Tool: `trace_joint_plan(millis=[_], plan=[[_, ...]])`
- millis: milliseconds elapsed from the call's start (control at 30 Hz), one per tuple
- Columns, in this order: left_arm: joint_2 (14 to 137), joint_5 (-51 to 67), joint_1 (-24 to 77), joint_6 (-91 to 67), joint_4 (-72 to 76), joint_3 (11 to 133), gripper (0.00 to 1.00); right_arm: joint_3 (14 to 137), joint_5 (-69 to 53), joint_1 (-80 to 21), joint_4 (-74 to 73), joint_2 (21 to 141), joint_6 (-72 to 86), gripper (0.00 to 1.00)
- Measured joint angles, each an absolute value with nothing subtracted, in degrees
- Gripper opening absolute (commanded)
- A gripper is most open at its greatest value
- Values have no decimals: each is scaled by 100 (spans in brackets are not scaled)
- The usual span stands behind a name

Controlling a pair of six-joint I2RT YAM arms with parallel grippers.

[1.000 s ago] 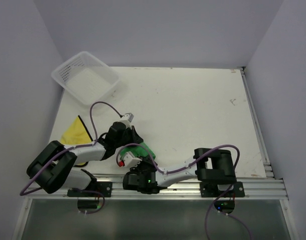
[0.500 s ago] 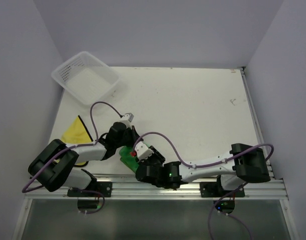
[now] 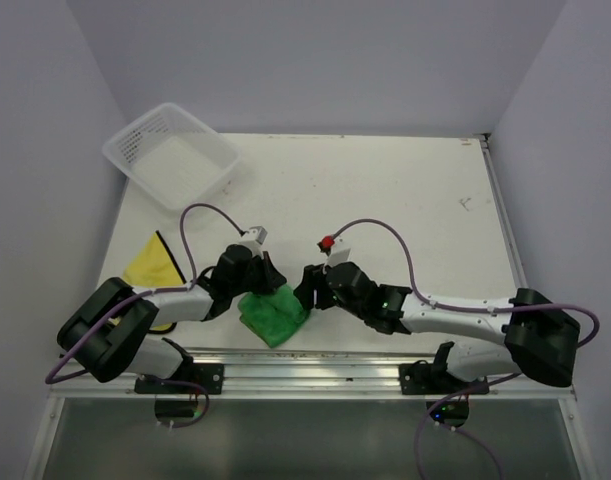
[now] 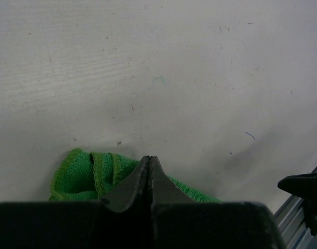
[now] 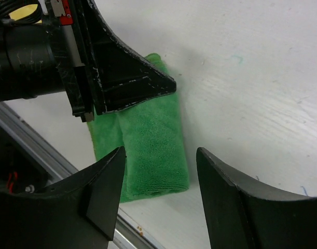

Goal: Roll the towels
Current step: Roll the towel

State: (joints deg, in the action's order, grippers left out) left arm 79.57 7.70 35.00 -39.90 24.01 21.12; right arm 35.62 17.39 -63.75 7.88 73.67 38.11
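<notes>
The green towel [image 3: 273,316] lies as a folded bundle near the table's front edge, between my two grippers. In the right wrist view the green towel [image 5: 153,140] is a thick oblong with a rounded near end. My left gripper [image 3: 271,283] is shut, its tips [image 4: 149,158] over the green towel's [image 4: 80,176] far edge, with nothing seen between the jaws. My right gripper [image 3: 307,287] is open just right of the towel, its jaws [image 5: 161,151] spread above it and touching nothing. The yellow towel [image 3: 147,264] lies flat at the far left, partly under the left arm.
A white mesh basket [image 3: 170,156] stands at the back left corner. The aluminium rail [image 3: 385,366] runs along the front edge, close to the green towel. The left gripper's fingers [image 5: 142,85] reach over the towel's far end in the right wrist view.
My right arm swung away from the front edge to the towel's right side and its jaws opened. The green towel is now less covered. The left arm barely moved.
</notes>
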Motion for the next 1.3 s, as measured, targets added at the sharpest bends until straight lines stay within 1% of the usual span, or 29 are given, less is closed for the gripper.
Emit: trace_joint_plan(millis=[133,233,367,433,500,600,633,767,800,867,1000,1033,1167,1233,1300], plan=[[7959,770,3500,-3990,2436,2097,3,3559,1153,-6204,1000,7642,4123,62],[7959,770,3500,-3990,2473,2075,3,3559,779,-6202,1066,8106,4265,63],[7959,773,3500,-3994,2491,2062,3,3559,530,-6202,1085,8573,4407,63],[7959,773,3500,-3997,2539,2032,3,3559,473,-6202,1114,8643,4484,61],[7959,773,3500,-3999,2578,2012,3,3559,445,-6195,1146,8667,4521,58],[7955,773,3500,-4001,2598,2001,3,3559,399,-6195,1164,8670,4530,46],[7953,773,3500,-4001,2598,1999,3,3559,388,-6198,1164,8670,4510,38],[7959,770,3500,-3992,2554,2032,3,3559,408,-6200,1166,8659,4375,26],[7975,768,3500,-3990,2493,2073,4,3557,462,-6219,1162,8648,4316,25],[8016,764,3503,-3966,2300,2220,11,3538,609,-6287,1157,8584,4176,25],[8071,718,3503,-3900,1802,2630,15,3516,1229,-6554,1020,8412,3839,25],[8086,687,3498,-3854,1678,2755,19,3516,1396,-6606,978,8394,3782,25],[8180,543,3479,-3697,1229,3347,23,3518,2088,-6853,794,8388,3599,27],[8189,506,3465,-3638,1111,3570,26,3568,2510,-7048,679,8401,3507,27],[8189,484,3450,-3610,1017,3760,27,3647,2921,-7223,556,8451,3435,28]])
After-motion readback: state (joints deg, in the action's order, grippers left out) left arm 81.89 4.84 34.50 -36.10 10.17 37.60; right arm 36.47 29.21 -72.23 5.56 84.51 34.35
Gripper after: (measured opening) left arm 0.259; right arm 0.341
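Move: The green towel, folded into a thick strip, has its right end some 8 cm below the open right gripper, about 3 cm back and 2 cm to its left. The towel's loose near corner lies roughly 11 cm back and 9 cm left of the right gripper, down at table level. From the left fingertips, already shut on the strip's far part, that right end is about 8 cm back and 6 cm to the right, almost level. The strip's right end is taken by the right gripper, which sinks about 7 cm, drifting slightly back and left, closes its fingers around the end and, gripping, shifts a couple of centimetres right while rolling its left side down. The left hand stays on the far part until then, and afterwards opens partway and goes up and forward some 5 cm each, away from the right gripper. ##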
